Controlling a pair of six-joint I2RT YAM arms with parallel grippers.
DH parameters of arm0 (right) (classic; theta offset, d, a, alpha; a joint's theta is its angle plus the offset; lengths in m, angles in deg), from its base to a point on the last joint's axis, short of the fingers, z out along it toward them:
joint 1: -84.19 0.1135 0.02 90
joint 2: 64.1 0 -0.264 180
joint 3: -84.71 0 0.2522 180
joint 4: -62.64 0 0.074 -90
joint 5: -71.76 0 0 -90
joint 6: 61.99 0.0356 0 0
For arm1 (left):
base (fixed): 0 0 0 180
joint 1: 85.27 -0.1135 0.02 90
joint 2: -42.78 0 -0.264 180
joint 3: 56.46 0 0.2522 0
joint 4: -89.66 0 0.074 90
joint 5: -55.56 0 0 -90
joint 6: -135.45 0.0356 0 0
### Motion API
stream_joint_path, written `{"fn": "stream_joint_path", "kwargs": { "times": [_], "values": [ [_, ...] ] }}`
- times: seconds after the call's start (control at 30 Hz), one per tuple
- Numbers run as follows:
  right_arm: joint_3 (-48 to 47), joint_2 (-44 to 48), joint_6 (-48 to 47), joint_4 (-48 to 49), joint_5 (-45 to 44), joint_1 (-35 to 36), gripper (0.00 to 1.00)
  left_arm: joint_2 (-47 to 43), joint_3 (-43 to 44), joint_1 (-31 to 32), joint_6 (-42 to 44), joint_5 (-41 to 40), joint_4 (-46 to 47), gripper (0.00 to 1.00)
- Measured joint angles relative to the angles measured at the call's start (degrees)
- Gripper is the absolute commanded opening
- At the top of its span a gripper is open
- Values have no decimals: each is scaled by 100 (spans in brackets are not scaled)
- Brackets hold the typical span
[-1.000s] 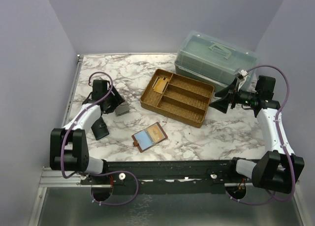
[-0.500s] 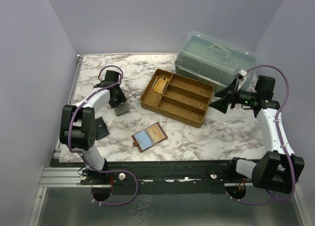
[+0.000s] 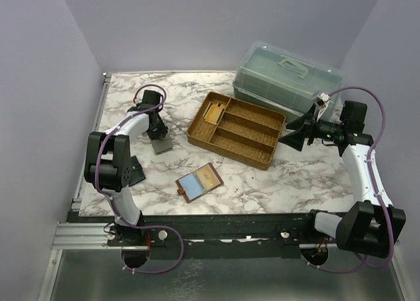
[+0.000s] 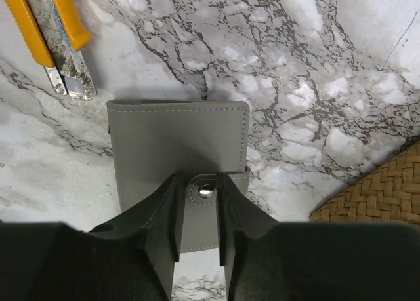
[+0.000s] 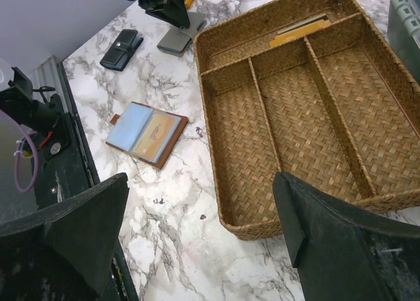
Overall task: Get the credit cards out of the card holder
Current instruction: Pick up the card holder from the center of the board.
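Note:
The card holder (image 3: pixel 199 181), a reddish-brown bifold, lies open on the marble near the front, showing one blue and one tan-orange panel (image 5: pixel 146 133). No gripper touches it. My left gripper (image 3: pixel 159 137) is at the back left over a grey case (image 4: pixel 177 137) with a snap tab. Its jaws (image 4: pixel 197 183) have narrowed around the snap at the end of that tab. My right gripper (image 3: pixel 289 138) hovers wide open beside the wicker tray's right end, nothing between its fingers (image 5: pixel 200 178).
The wicker tray (image 3: pixel 226 147) has several compartments, with a tan card (image 5: pixel 298 29) in the far left one. A clear lidded box (image 3: pixel 285 78) stands behind it. A small black case (image 3: pixel 134 172) lies left of the holder. A yellow utility knife (image 4: pixel 56 32) lies beyond the grey case.
The left arm moved down and a little sideways over the grey case, and its jaws closed in on the tab. The right arm has not moved.

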Motion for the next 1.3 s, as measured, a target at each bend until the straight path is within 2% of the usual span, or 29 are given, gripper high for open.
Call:
{"fn": "stream_joint_path", "kwargs": {
  "times": [0.2, 0.33, 0.53, 0.83, 1.0, 1.13, 1.3],
  "values": [
    [0, 0, -2, -4, 26, 0, 100, 2, 13, 0, 15, 111, 48, 0],
    [0, -2, -9, -35, 31, 0, 100, -101, -98, 0, 9, 155, 170, 0],
    [0, -9, -52, -52, 52, -2, 100, -715, -684, 0, -9, 229, 293, 0],
    [-17, -164, -365, -352, 146, 114, 99, -2015, -1692, 0, -245, 772, 566, 0],
    [-35, -378, -608, -520, 195, 658, 99, -3014, -2177, 39, -420, 1349, 658, 0],
    [-39, -516, -380, -339, 181, 1392, 100, -3849, -2433, 481, -697, 1733, 833, 0],
    [-4, -800, 251, 289, -125, 2527, 99, -4476, -2632, 1727, -1377, 1764, 1375, 0]
  ]
}}
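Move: The grey card holder's middle lies about 1 cm left of the left hand point and 1 cm below, its strap between the open fingers. The yellow cutter is some 7 cm ahead and 9 left, the black wallet 11 back and 9 left, the open wallet 15 back and 14 right, all at table height. From the right hand the card holder lies roughly 10 cm ahead, 44 left and 20 below. Left fingers pinch the card holder's strap, carrying up, back and right, 14 cm each; right hand swings left. ##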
